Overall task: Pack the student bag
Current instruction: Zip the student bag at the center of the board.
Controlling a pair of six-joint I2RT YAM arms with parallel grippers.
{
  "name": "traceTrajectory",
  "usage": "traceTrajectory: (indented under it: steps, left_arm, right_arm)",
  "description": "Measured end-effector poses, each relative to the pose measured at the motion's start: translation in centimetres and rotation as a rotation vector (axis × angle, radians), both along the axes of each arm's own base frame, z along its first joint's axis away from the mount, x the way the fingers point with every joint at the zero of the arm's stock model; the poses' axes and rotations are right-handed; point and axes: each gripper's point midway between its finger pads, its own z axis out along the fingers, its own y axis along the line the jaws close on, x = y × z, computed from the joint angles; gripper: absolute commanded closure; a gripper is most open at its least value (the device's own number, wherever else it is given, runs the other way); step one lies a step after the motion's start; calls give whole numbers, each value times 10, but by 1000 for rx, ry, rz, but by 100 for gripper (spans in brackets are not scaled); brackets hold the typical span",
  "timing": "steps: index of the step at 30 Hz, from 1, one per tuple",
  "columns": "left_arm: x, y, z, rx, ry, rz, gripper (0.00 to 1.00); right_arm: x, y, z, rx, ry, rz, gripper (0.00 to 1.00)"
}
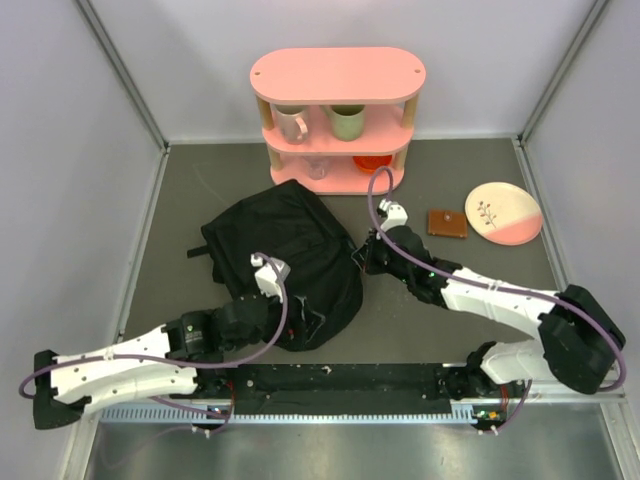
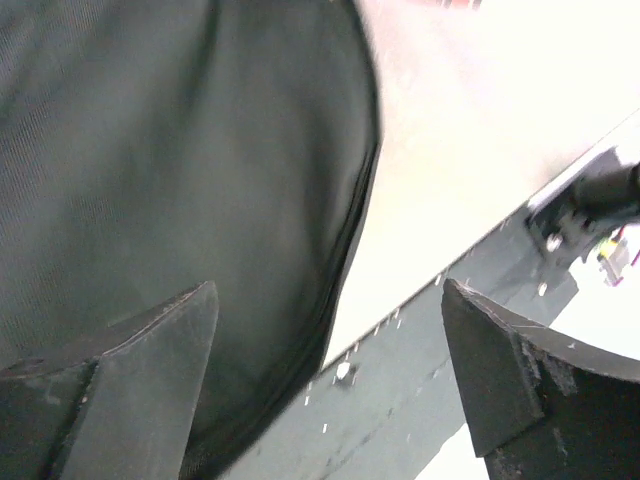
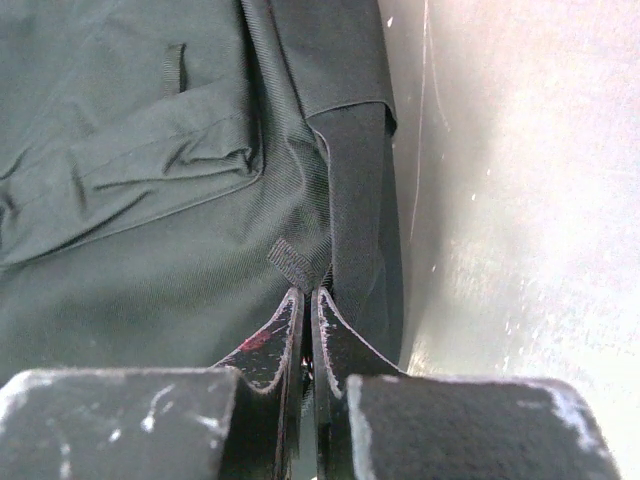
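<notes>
The student bag (image 1: 285, 250), a floppy black fabric backpack, lies left of the table's middle. In the left wrist view the student bag (image 2: 170, 170) fills the left side. My left gripper (image 1: 290, 318) hovers at the bag's near edge. Seen from its own wrist, the left gripper (image 2: 328, 290) is open wide, with nothing between its fingers (image 2: 150, 370). My right gripper (image 1: 362, 258) is at the bag's right edge. In the right wrist view the right gripper (image 3: 308, 292) is shut, its tips pinching a small fabric tab on the student bag (image 3: 150, 150) beside a strap.
A pink shelf (image 1: 337, 75) at the back holds a pink mug (image 1: 290, 123), a green mug (image 1: 347, 121) and a red item (image 1: 372, 161). A brown wallet (image 1: 447, 223) and a pink-and-cream plate (image 1: 503, 213) lie at the right. A black rail (image 1: 340, 380) runs along the near edge.
</notes>
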Motion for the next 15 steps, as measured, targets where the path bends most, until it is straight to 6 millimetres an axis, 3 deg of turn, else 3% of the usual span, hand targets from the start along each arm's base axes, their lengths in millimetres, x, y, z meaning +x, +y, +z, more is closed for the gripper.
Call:
traceTrajectory:
  steps: [3, 6, 8, 10, 15]
  left_arm:
    - [17, -16, 42, -56, -97, 17, 1]
    - [28, -39, 59, -60, -143, 6, 2]
    - [33, -57, 53, -31, -144, -12, 3]
    - [35, -73, 35, 19, -121, -37, 4]
    - [33, -84, -15, 154, -46, -69, 6]
  right_arm:
    - [-12, -1, 1, 13, -4, 8, 100]
    - [-21, -2, 2, 25, -5, 11, 100]
    - [-22, -3, 2, 29, -5, 7, 100]
    - [-22, -4, 4, 34, -7, 0, 100]
    - [-25, -7, 15, 54, -18, -4, 100]
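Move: The stretch of the bag's right edge that the open left hand goes for lies about 9 cm to its right, 4 cm ahead and some 8 cm below. The zip pull is roughly 14 cm ahead of the left hand, 8 cm to its right and slightly lower. The right hand already has that pull in its fingertips, with the wallet about 10 cm ahead of it, 19 cm to its right and well below. The left hand, fingers staying wide open, swings about 8 cm to the right and some 3 cm forward in an arch, first rising about 6 cm and then sinking 7 or so, to come down over the bag's zippered right edge, nearer the zip pull. Meanwhile the right hand keeps the pull pinched and eases back about 2.5 cm towards the left hand, slowing early and rising slightly at the end, its wrist almost unturned. ##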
